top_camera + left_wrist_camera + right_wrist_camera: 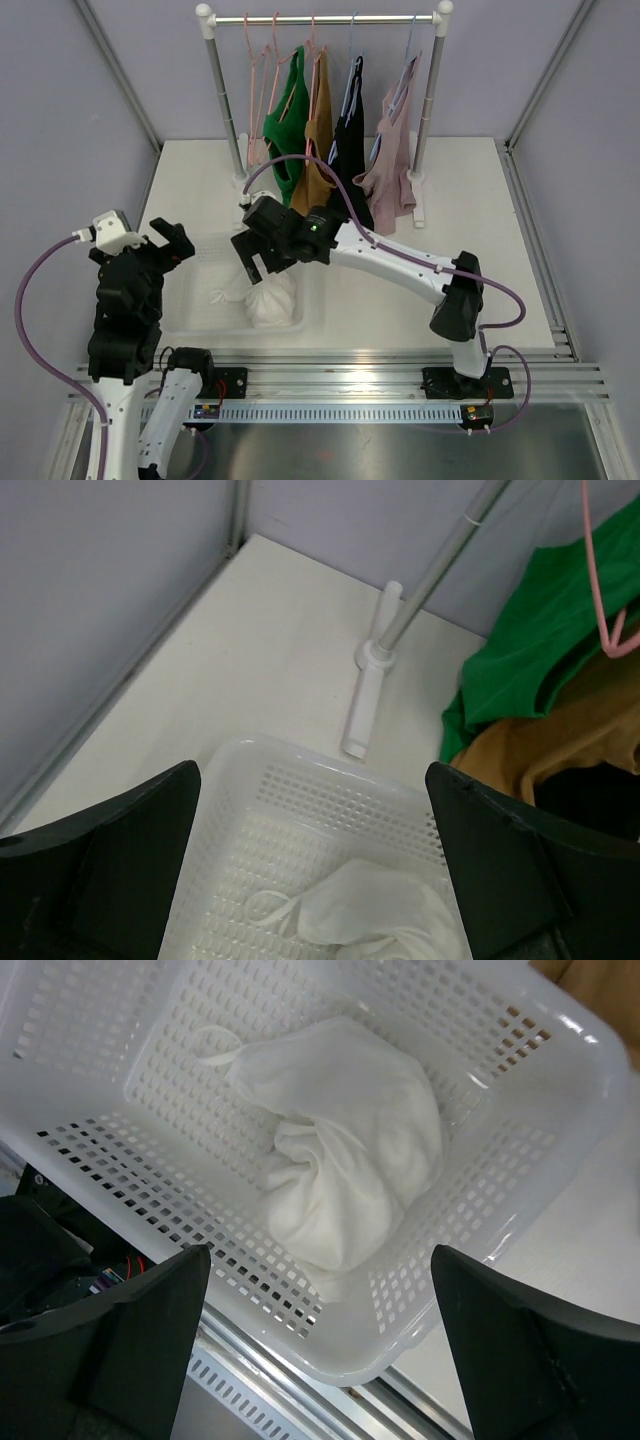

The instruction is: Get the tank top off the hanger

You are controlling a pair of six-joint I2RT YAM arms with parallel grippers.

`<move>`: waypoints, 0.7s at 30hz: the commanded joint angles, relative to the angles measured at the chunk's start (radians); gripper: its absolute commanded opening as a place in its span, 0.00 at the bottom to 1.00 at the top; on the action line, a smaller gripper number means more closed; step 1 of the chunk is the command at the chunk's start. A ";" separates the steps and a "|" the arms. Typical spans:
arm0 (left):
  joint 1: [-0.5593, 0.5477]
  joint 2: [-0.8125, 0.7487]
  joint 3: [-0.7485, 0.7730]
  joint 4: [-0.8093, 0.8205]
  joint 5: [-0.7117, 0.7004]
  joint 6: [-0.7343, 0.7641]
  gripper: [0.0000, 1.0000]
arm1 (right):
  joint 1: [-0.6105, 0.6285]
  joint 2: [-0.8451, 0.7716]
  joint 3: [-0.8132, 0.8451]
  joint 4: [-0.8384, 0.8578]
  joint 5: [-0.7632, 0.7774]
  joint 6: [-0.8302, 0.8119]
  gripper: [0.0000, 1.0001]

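A white tank top lies crumpled in the white basket, off any hanger. My right gripper hovers open just above it; in the right wrist view the cloth sits below the wide jaws, with nothing between them. My left gripper stands open at the basket's left side, looking over the white cloth in the basket. A bare pink hanger hangs at the left end of the rail.
Green, brown, black and pink tops hang on the rack at the back. The rack's foot stands just beyond the basket. Grey walls close in the table; a metal rail runs along the near edge.
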 commanded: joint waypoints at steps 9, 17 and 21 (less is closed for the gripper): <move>-0.001 0.289 0.280 0.045 0.487 -0.029 0.99 | 0.005 -0.654 -0.460 0.166 0.307 -0.003 0.99; -0.156 0.585 0.660 0.056 0.456 0.038 0.99 | 0.005 -0.902 -0.622 0.085 0.410 0.060 0.99; -0.216 0.783 0.897 0.000 0.406 0.095 0.99 | 0.005 -0.969 -0.674 0.058 0.428 0.081 0.99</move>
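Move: Ahead of the open left hand by about 31 cm and some 24 cm to its right hangs the green tank top, its middle roughly level with the hand. The empty pink hanger is about 7 cm left of that top and the brown top 6 cm right of it; the basket's middle lies 14 cm right of the left hand, 1 cm ahead and 18 cm lower. From the right hand the green top is about 31 cm ahead, 8 cm right and 10 cm higher, and the dropped white tank top 9 cm below, 2 cm right. Swinging up and to the right by about 15 cm each and forward some 10 cm, the left hand heads for the hangers, going level at first and then climbing, while turning clockwise nearly 40 degrees. The right hand leaves the basket, moving about 21 cm right and rising 14 cm before easing slightly down, its fingers tilting up; both grippers stay wide open. ##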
